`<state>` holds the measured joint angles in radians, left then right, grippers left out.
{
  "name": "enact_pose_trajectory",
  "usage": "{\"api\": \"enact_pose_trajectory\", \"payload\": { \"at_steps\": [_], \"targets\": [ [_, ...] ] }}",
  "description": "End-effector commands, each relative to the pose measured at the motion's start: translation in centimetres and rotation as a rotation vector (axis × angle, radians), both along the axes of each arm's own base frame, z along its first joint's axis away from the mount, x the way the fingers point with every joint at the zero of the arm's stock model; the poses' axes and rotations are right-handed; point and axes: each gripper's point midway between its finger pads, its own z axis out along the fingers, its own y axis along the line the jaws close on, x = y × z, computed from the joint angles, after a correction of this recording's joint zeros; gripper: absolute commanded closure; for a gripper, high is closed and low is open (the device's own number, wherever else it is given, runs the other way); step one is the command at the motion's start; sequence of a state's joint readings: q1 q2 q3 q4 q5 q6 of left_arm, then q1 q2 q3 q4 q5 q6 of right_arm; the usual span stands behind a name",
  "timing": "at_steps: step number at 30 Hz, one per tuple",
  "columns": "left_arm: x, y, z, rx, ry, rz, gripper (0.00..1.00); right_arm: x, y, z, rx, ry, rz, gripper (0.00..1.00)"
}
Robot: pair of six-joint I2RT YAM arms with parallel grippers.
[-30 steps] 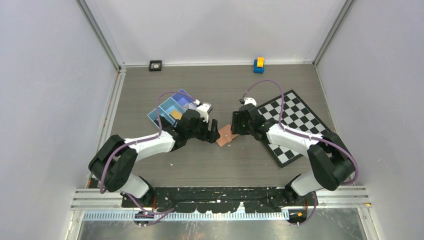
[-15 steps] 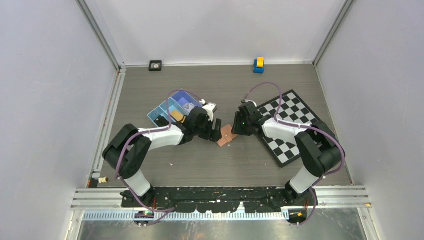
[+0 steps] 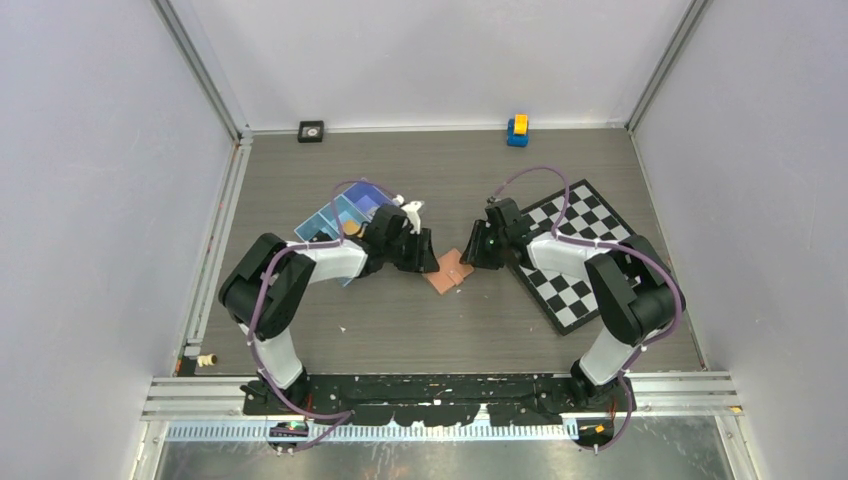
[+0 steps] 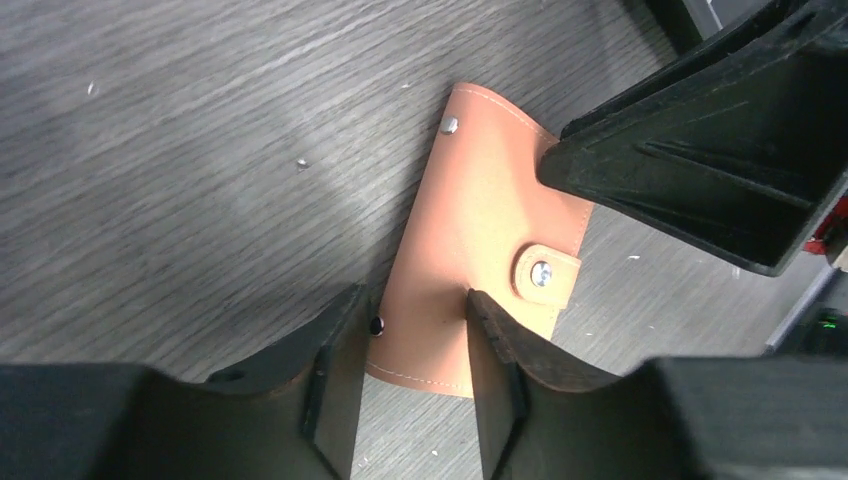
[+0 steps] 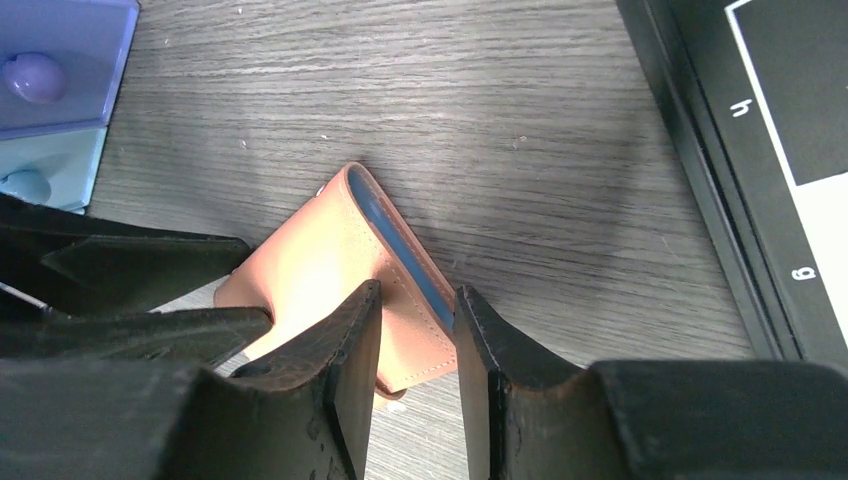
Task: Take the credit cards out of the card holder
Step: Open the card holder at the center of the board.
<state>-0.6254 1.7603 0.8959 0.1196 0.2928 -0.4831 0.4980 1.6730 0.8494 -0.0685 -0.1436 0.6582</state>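
Observation:
The tan card holder lies on the table between my two grippers. In the left wrist view the card holder shows its snap tab, and my left gripper has its jaws drawn in on the near corner, one finger at the edge and the other pressing the leather. My right gripper is part open around the opposite end of the card holder. A blue strip shows in its open side. The credit cards are hidden inside. From above, the left gripper and right gripper flank the holder.
A blue compartment tray sits behind the left arm. A checkered board lies under the right arm. A blue and yellow block and a small black square stand at the back wall.
Both grippers have narrowed onto the card holder. The left arm has folded in towards the middle, and the holder has stayed in place.

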Motion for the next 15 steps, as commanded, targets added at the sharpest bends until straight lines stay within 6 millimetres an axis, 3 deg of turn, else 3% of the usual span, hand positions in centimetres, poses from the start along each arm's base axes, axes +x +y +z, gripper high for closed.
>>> {"api": "enact_pose_trajectory", "payload": {
  "at_steps": [1, 9, 15],
  "targets": [
    [-0.6, -1.0, 1.0, -0.151, 0.06, -0.039, 0.64, 0.9, 0.9, 0.6, 0.041, -0.016, 0.01, 0.63],
    [-1.4, -1.4, 2.8, -0.208, 0.035, -0.08, 1.0, 1.0, 0.9, 1.4, 0.051, -0.039, 0.019, 0.61],
    [-1.0, -0.4, 4.1, -0.217, -0.036, -0.026, 1.0, 0.6, 0.2, 3.3, 0.059, -0.085, -0.015, 0.28]
  ]
}}
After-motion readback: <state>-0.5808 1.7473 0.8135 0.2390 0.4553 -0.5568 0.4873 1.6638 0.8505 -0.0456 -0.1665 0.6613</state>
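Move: The card holder lies flat between both grippers, its middle roughly 4 cm to the right of the left hand and level with it, and 3 cm left and 1 cm back of the right hand, about 1 cm below either. From the left hand, the blue drawer box is around 14 cm left and 8 cm ahead. The chessboard's middle sits some 20 cm right and 2 cm ahead of the right hand. Drawing back about 1.5 cm, with a slight dip and then a slight rise, the left hand shuts its half-open fingers completely at the holder's left end, while its wrist tilts some 10 degrees. The right hand stays almost in place at the open right end, then spreads its fingers from the edge it was straddling and begins to lift, by about 1 cm. ##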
